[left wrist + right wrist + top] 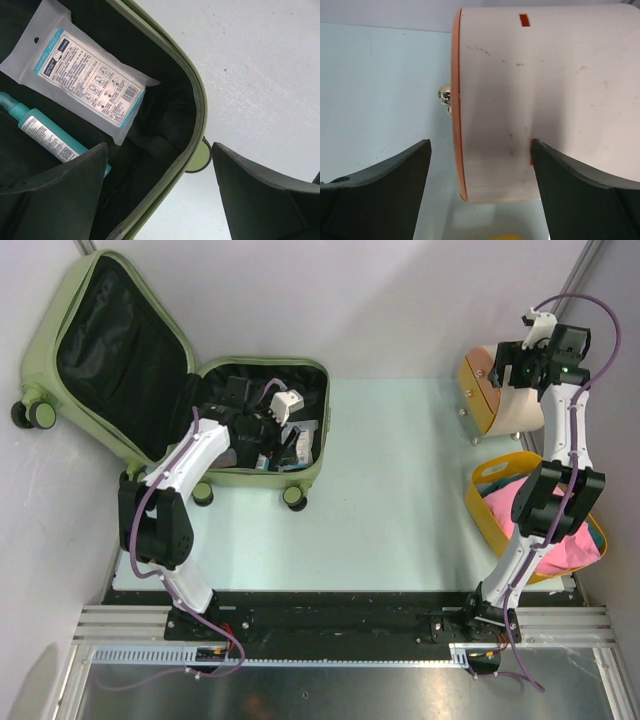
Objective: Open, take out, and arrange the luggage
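Note:
The pale green luggage point(120, 360) lies open at the back left, its lid leaning on the wall and its black-lined base point(312, 440) flat on the table. Inside the base lie a white printed packet point(80, 75) and a teal bottle point(45, 135). My left gripper point(280, 435) hovers open over the base, near the front right corner. In the left wrist view the green rim point(197, 105) and a wheel point(197, 157) show between its fingers point(60, 195). My right gripper point(480, 165) stands open at the cream drum point(535, 100), far from the luggage.
The cream drum point(500, 390) with an orange rim and a small metal knob point(445, 94) sits at the back right. A yellow basket point(492, 512) with pink cloth stands in front of it. Walls close in on the left, the back and the right.

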### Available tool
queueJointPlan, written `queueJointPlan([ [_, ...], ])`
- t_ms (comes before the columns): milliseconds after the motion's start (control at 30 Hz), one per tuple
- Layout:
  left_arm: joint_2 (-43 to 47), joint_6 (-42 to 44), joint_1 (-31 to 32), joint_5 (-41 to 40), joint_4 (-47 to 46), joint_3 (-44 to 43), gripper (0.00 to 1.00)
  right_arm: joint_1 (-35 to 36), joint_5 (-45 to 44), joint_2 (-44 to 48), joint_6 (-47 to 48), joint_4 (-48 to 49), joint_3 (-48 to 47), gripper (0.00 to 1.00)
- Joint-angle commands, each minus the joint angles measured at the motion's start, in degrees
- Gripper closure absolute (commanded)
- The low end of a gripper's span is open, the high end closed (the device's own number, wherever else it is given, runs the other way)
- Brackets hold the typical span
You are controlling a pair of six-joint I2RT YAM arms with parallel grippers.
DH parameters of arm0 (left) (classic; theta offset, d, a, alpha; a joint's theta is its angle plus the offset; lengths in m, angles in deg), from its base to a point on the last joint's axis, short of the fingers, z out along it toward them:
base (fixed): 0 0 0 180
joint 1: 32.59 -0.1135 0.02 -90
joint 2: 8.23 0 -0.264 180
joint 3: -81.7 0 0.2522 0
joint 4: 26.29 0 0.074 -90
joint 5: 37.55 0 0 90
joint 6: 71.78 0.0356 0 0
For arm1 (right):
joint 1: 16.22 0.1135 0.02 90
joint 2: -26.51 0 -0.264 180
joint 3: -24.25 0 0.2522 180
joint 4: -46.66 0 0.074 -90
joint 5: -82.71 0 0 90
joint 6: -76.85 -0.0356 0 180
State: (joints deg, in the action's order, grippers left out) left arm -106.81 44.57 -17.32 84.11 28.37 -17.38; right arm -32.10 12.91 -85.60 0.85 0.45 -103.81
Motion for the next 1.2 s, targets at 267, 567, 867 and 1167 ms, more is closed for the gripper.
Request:
queueJointPlan([
  [267, 0.2, -0.9, 0.5, 1.4, -0.9, -2.2, 0.11, 2.0, -0.1, -0.6, 1.5, -3.1, 1.5, 0.16],
  [567, -0.6, -1.6, 0.5, 1.6, -1.0, -3.8, 0.11, 4.5, -3.6, -1.9, 5.1, -4.1, 0.3, 0.26],
  [867, -0.9, -3.8, 1.6, 2.7, -1.0, -7.1, 0.11, 5.2, 1.4, 1.7, 3.0, -4.9, 0.3, 0.61],
  [1167, -4.1, -6.2, 6.1, 2.2, -7.0, -10.0, 0.11, 6.2, 10.8, 8.1, -4.7, -5.9, 6.6, 0.71],
])
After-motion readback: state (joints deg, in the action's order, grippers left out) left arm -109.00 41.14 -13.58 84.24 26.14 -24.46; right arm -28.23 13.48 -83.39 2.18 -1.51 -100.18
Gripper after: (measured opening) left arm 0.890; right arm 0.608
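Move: The drawer chest stands right under the open right fingers, its middle about 5 cm to their right, roughly level ahead and some 8 cm below. From that hand the yellow basket lies about 26 cm back, 9 cm to the right and 12 cm down. From the left hand, at the suitcase, the chest's middle is some 48 cm to the right, 11 cm ahead and about level in height. Right fingers clamp the drawer chest's left end and drag it about 4 cm left; left hand rises rightward. ##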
